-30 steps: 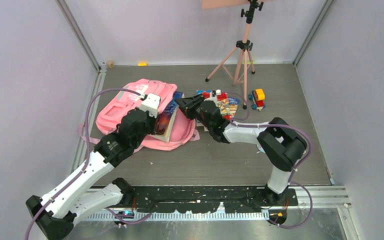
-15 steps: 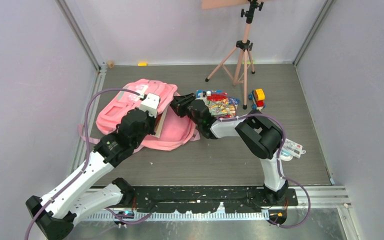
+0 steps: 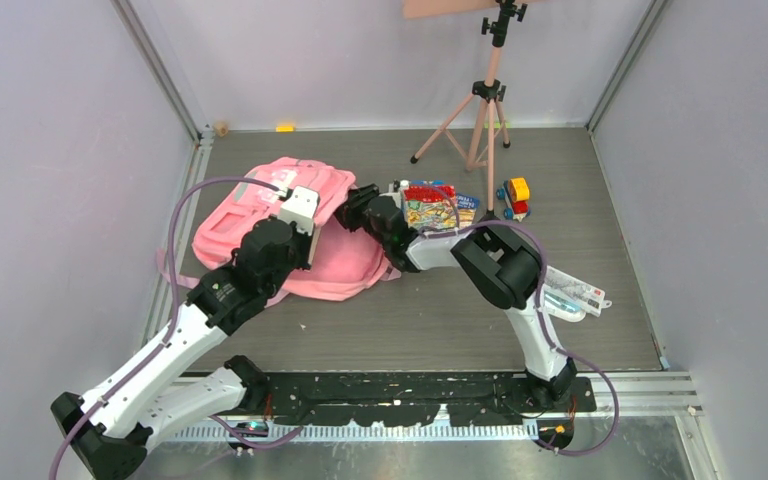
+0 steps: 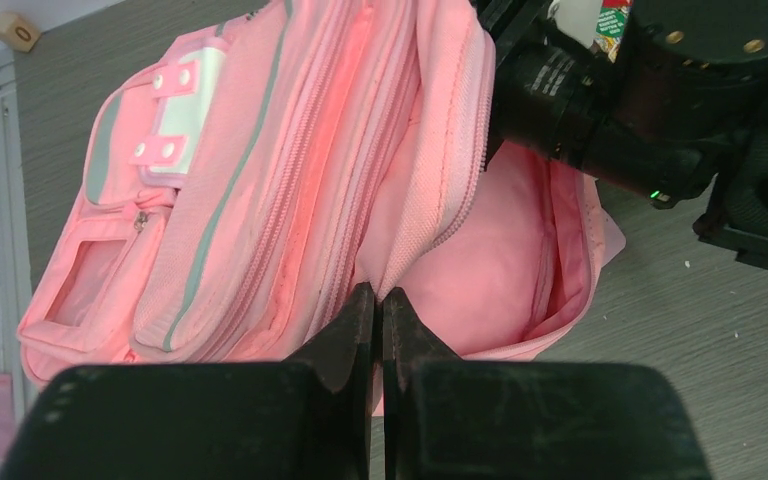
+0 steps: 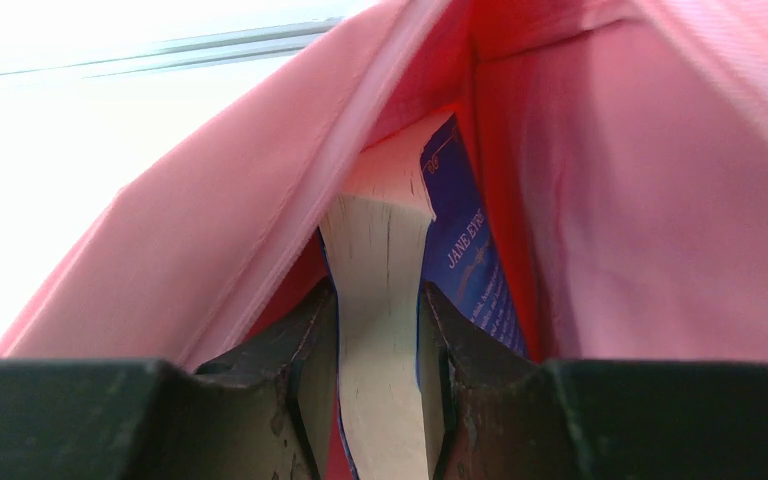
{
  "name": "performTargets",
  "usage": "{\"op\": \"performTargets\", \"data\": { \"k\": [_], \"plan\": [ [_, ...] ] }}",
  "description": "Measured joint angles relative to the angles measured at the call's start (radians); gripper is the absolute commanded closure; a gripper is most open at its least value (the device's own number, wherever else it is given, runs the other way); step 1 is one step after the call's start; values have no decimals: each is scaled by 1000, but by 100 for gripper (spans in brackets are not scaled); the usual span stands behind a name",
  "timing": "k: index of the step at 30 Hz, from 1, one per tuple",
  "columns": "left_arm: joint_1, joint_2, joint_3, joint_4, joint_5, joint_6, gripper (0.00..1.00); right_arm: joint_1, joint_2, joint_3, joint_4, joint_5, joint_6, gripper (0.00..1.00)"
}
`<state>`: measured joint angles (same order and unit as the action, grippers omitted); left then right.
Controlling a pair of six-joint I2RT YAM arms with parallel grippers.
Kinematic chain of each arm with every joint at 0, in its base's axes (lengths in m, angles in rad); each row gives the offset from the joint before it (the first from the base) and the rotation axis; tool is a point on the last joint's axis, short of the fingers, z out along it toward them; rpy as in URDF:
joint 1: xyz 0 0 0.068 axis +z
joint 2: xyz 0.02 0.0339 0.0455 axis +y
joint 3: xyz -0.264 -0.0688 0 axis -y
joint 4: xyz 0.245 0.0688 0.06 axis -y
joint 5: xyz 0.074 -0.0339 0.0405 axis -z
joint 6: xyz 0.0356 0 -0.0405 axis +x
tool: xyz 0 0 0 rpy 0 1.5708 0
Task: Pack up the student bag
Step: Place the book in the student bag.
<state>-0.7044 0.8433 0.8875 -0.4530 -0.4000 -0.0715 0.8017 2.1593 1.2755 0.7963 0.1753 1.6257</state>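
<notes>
The student bag (image 3: 240, 215), a big pink backpack, lies on the left of the floor with its main opening facing right. My left gripper (image 4: 380, 300) is shut on the zipped edge of the bag's top flap (image 4: 440, 170) and holds the mouth open. My right gripper (image 5: 378, 300) is shut on a blue paperback book (image 5: 385, 240), its page edge between the fingers. Gripper and book are inside the bag's pink lining (image 5: 660, 200). In the top view the right gripper (image 3: 348, 212) sits at the bag's mouth and only a strip of the book shows.
A pile of colourful packets (image 3: 435, 210) and a toy vehicle (image 3: 515, 197) lie right of the bag. A pink tripod (image 3: 485, 100) stands behind them. A white packet (image 3: 572, 293) lies by the right arm's elbow. A small wooden cube (image 3: 222, 128) sits at the back wall.
My right arm has pushed left, carrying the book from outside the flap into the bag's opening, where only a strip of it still shows from above. The left arm has held still.
</notes>
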Motion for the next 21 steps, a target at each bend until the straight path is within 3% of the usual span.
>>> {"op": "performTargets", "data": {
  "k": [10, 21],
  "plan": [
    [0, -21, -8, -2, 3, 0, 100, 7, 128, 98, -79, 12, -99, 99],
    [0, -21, -8, -3, 8, 0, 100, 42, 249, 337, -205, 53, -266, 96]
  ]
}}
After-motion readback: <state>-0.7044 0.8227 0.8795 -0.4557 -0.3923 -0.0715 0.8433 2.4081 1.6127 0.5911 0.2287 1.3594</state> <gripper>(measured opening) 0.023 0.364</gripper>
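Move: The right hand already has the book pinched at the bag's mouth. The middle of the student bag lies about 11 cm to its left, 5 cm back and 6 cm lower. The comics lie level with that hand and some 18 cm to its right, 11 cm lower; the nearest tripod foot is roughly 15 cm to its right and 10 cm farther out. From the left hand, which holds the bag's flap up, the bag's middle is about 9 cm ahead, 2 cm left and 15 cm below. Down first, some 6 cm, then mainly left with a little forward, about 5 cm more, the right hand feeds the book under the raised flap and deeper into the bag's open compartment. It rolls some 15 to 20 degrees, left side sinking, while its fingers keep their pinch on the book. The left hand stays put, shut on the flap, holding the mouth open. ##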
